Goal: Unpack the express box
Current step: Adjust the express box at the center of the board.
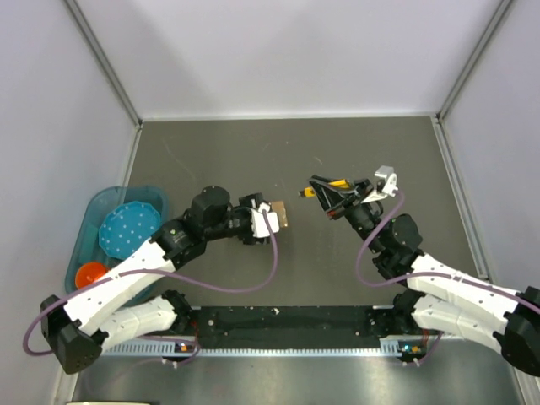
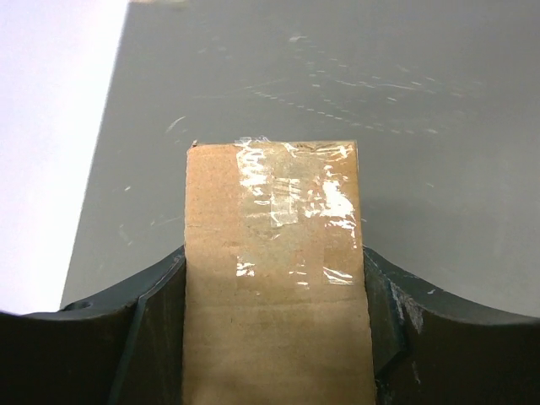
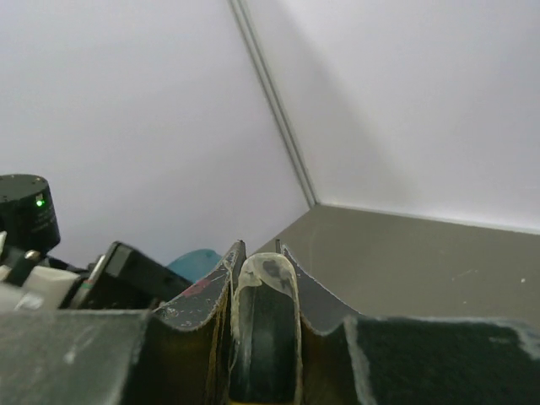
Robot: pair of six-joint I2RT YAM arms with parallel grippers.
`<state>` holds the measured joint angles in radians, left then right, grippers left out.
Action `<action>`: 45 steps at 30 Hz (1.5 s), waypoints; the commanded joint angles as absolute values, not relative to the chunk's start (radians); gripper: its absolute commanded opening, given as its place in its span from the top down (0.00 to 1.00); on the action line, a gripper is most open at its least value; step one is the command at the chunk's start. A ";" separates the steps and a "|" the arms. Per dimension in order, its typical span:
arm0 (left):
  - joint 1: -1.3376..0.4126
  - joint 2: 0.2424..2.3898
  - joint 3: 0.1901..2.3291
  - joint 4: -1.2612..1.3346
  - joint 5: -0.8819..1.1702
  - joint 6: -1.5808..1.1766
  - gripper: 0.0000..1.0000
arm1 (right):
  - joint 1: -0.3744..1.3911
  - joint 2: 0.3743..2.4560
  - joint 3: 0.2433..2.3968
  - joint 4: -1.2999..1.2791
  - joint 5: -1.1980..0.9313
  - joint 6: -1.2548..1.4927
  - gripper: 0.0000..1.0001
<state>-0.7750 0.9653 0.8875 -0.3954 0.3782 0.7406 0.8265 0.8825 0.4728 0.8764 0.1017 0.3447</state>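
Note:
The express box (image 2: 274, 278) is a brown cardboard box with clear tape (image 2: 295, 194) across its far end. It sits between the fingers of my left gripper (image 2: 272, 253), which touch both of its sides. In the top view the box (image 1: 283, 218) sticks out of the left gripper (image 1: 270, 220) at mid-table, held above the grey surface. My right gripper (image 1: 325, 197) faces it from the right, shut on a yellow utility knife (image 1: 337, 184) whose tip points at the box. In the right wrist view the dark knife body (image 3: 266, 329) fills the narrow gap of the right gripper (image 3: 261, 249).
A teal bin (image 1: 94, 221) at the left edge holds a blue perforated lid (image 1: 129, 228) and an orange object (image 1: 90, 273). White walls enclose the table on three sides. A black rail (image 1: 283, 319) runs along the near edge between the arm bases.

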 commanded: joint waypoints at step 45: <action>-0.709 0.595 0.511 -0.097 0.420 0.324 1.00 | 0.765 0.965 0.520 1.088 -0.212 0.440 1.00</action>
<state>-0.7208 0.6163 0.5655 0.0402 0.5320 0.3168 0.7059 0.9390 0.4389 1.1172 -0.1650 0.5148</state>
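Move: The express box is already in the left fingers, its middle about 6 cm right of that hand, 3 ahead and 6 below. The knife in the other gripper is some 14 cm right of the left hand, 4 ahead and 12 above; the board's centre is roughly 6 cm right of it, 5 ahead and 22 below. From the right hand, the box's middle lies about 9 cm to the left, level fore and aft, and 18 below. The box, kept pinched across its broad faces by the left hand, is first carried about 4 cm forward with a counter-clockwise swing. It is then drawn back some 8 cm and raised, dipping right and returning, while the fingers tip up about 30 degrees to point level to the right. The right hand keeps the knife, reaching 3 cm forward, then drawing back and rising before sinking partway. ##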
